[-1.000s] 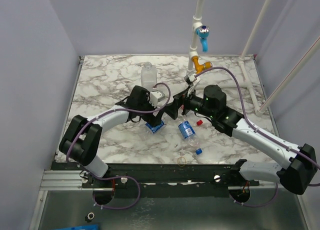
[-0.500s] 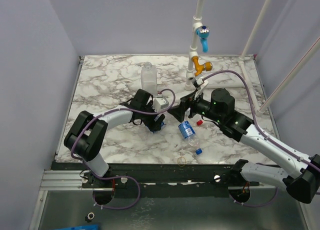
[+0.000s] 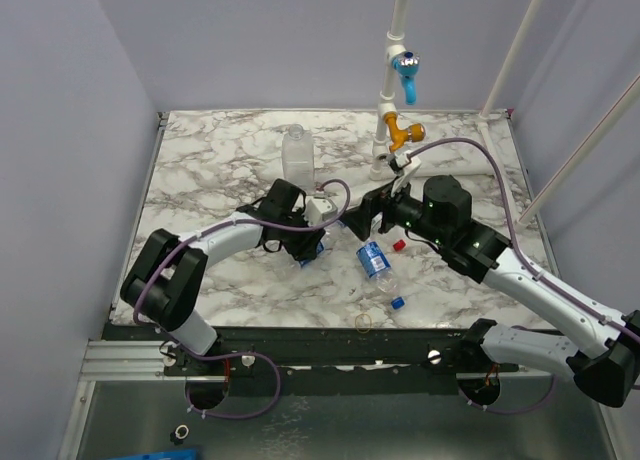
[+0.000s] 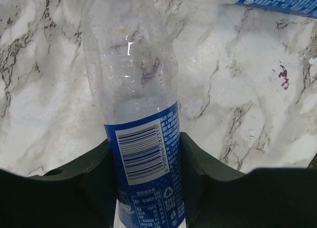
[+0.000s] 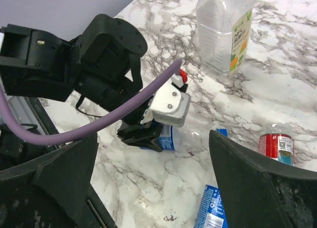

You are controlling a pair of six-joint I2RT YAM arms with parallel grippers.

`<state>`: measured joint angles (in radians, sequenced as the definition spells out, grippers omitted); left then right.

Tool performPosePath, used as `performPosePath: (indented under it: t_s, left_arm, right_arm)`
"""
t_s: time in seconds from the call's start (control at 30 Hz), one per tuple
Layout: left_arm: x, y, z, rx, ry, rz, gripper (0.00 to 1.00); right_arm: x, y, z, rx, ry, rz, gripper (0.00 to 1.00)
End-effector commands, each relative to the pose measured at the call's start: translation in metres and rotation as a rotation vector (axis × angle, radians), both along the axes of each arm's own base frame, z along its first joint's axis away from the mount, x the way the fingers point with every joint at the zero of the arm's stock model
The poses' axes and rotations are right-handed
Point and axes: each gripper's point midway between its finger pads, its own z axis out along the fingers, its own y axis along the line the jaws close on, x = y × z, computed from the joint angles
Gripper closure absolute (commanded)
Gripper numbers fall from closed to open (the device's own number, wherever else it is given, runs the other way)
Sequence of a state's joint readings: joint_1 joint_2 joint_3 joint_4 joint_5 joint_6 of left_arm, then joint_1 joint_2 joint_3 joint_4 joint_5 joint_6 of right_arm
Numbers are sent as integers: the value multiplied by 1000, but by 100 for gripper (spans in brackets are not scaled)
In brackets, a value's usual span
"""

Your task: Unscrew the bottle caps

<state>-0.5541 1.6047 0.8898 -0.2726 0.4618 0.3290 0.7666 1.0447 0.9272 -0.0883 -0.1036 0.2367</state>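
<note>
A clear bottle with a blue label (image 4: pixel 143 139) lies on the marble, and my left gripper (image 4: pixel 146 148) is shut on it, both fingers pressed against the label. From above, that gripper (image 3: pixel 305 245) covers most of the bottle, whose cap end shows between the two grippers. My right gripper (image 3: pixel 362 220) hangs open just to its right, with nothing between its fingers (image 5: pixel 257 178). A second blue-labelled bottle (image 3: pixel 375 261) lies near the middle. A red-labelled bottle (image 5: pixel 276 146) is at the right. A loose red cap (image 3: pixel 398 245) and a loose blue cap (image 3: pixel 397 302) rest on the table.
A wider clear bottle (image 3: pixel 296 152) stands upright at the back. A white pipe with a blue valve (image 3: pixel 403 70) rises at the back right. A yellowish rubber-band ring (image 3: pixel 363 322) lies near the table's front edge (image 3: pixel 300 330).
My left gripper has closed onto the blue-labelled bottle. My right gripper has drawn back a little to the right, away from it.
</note>
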Motion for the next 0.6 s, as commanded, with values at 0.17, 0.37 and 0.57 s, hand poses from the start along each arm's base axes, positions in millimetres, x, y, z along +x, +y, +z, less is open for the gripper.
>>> performPosePath:
  t_s: [0.17, 0.37, 0.57]
  left_arm:
    - [-8, 0, 94, -100, -98, 49, 89]
    - [-16, -3, 189, -277, -301, 20, 89]
    - [-22, -3, 271, -429, -547, -26, 89]
  right_arm:
    - [14, -12, 56, 102, -50, -133, 5]
    - [14, -18, 95, 212, -68, -176, 5]
    - [12, -14, 148, 299, -101, -153, 6]
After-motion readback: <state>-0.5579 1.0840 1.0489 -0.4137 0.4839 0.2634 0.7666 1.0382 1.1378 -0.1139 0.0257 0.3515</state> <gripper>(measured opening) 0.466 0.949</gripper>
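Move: The left hand already grips the blue-label bottle lying on the table; the open right gripper waits about 14 cm to its right, 2 cm back and some 24 cm above. From the right hand, that bottle's blue cap lies about 8 cm ahead, 6 cm left and 24 cm below. A second blue bottle lies some 3 cm back and 2 cm right of the right hand, the red-label bottle 8 cm ahead and 1 cm right, both about 26 cm below. Left hand lifts its gripped bottle some 22 cm, cap tilting up, towards the right gripper, itself rising 10. ##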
